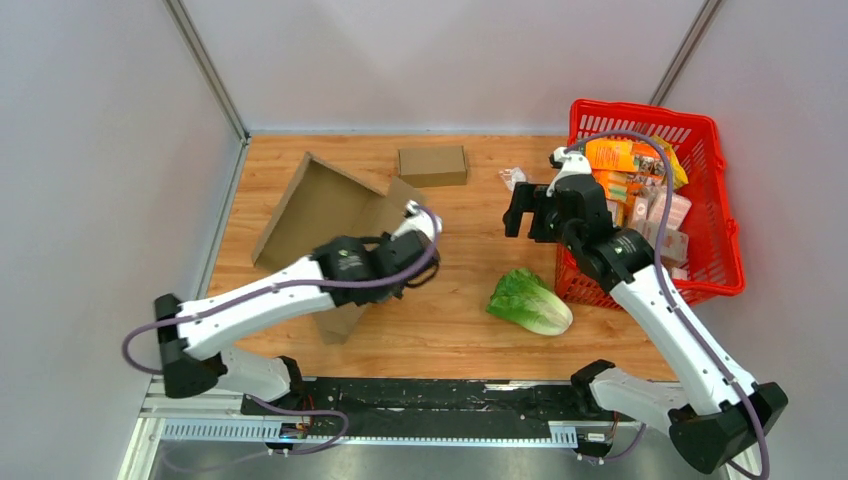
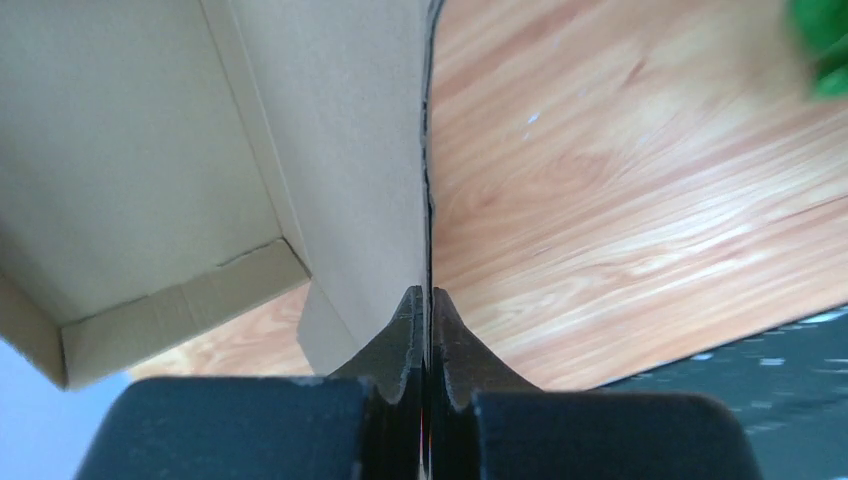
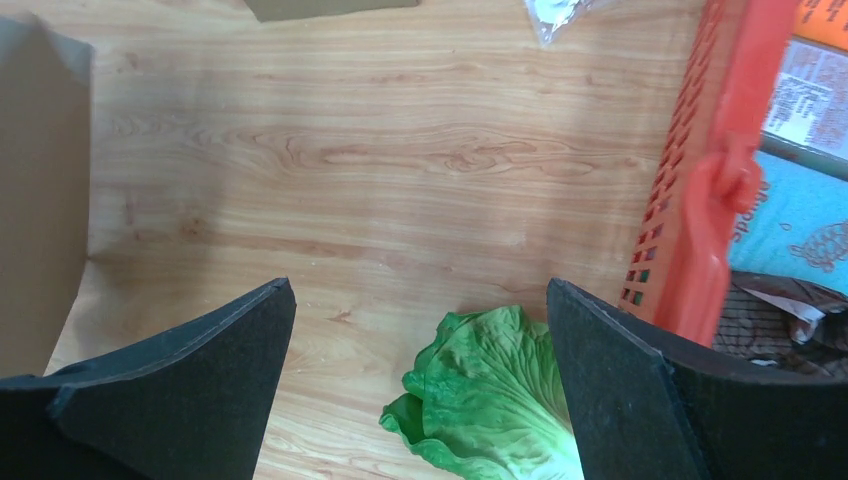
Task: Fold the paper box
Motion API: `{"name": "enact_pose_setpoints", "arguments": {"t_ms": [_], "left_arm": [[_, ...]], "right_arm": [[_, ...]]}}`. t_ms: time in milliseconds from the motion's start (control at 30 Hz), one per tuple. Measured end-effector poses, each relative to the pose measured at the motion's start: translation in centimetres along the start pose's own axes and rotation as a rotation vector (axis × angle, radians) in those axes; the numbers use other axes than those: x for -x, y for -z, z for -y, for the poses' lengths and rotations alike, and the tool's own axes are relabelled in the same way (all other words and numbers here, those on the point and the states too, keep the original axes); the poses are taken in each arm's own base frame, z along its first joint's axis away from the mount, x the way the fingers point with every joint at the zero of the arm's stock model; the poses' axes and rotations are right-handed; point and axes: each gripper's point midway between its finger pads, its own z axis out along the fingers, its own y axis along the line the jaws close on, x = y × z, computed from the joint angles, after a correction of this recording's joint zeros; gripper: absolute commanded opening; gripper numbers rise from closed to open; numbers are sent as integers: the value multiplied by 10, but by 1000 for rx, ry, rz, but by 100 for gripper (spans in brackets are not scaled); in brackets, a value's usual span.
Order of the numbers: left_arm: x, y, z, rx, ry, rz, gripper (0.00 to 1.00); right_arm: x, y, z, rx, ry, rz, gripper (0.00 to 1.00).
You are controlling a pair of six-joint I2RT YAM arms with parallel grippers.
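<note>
The paper box (image 1: 320, 205) is a large brown cardboard sheet, partly raised, on the left half of the wooden table. My left gripper (image 1: 412, 232) is at its right flap. In the left wrist view the left gripper (image 2: 428, 292) is shut on the thin edge of a panel of the paper box (image 2: 330, 150), which stands upright between the jaws. My right gripper (image 1: 520, 210) hovers open over bare table, right of the box. In the right wrist view the right gripper (image 3: 420, 290) holds nothing, and the box's edge (image 3: 40, 200) shows at far left.
A small folded cardboard box (image 1: 433, 165) lies at the back. A green lettuce (image 1: 530, 302) rests beside a red basket (image 1: 720, 200) full of packets on the right. A clear wrapper (image 1: 513, 178) lies near the right gripper. The lettuce (image 3: 490, 400) is below the right fingers.
</note>
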Motion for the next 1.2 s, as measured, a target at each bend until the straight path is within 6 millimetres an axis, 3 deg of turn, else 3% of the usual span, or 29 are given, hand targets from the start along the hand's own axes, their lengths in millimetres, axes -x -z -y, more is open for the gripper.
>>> {"name": "enact_pose_setpoints", "arguments": {"t_ms": [133,233,300,400,567,667,767,900,1000,1200], "left_arm": [[40,52,-36,-114,305,120,0],[60,75,-63,-153,483,169,0],[68,80,-85,-152,618,187,0],[65,75,-118,-113,846,178,0],[39,62,-149,-39,1164,181,0],[34,65,-168,6,1340,211,0],[35,70,-185,68,1477,210,0],[37,68,-204,143,1621,200,0],[27,59,-214,201,1714,165,0],[13,37,-221,234,1871,99,0]], "right_arm": [[-4,-14,-7,13,13,-50,100],[-6,-23,-12,21,23,-77,100],[-8,-30,-16,24,35,-100,100],[-8,-42,-25,24,71,-142,100],[7,-79,-47,8,136,-158,100],[14,-113,-49,-45,170,-172,100],[26,-160,-46,-103,170,-180,100],[32,-225,-15,-232,159,-207,100],[24,-258,21,-333,148,-239,100],[6,-292,80,-472,133,-291,100]]}}
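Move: The large box, already pinched by a flap edge in the left hand, goes to the table's left part, roughly 18 cm left of this hand, 8 ahead and 18 below; the small box lies some 38 cm ahead and 8 to its right. From the right hand the plastic bag is about 30 cm ahead, 1 right and 25 below. The small box stands 18 cm left of that bag, level with it; the lettuce is 5 cm back and 1 right of the right hand. The large box is lifted some 13 cm by its flap edge and swung left and a little forward, the left hand travelling about 17 cm left and turning broadly counter-clockwise with its grip kept. Meanwhile the wide-open right hand drifts slightly left, then sweeps far forward and down towards the plastic bag, coming back right and tipping its fingers further down. ##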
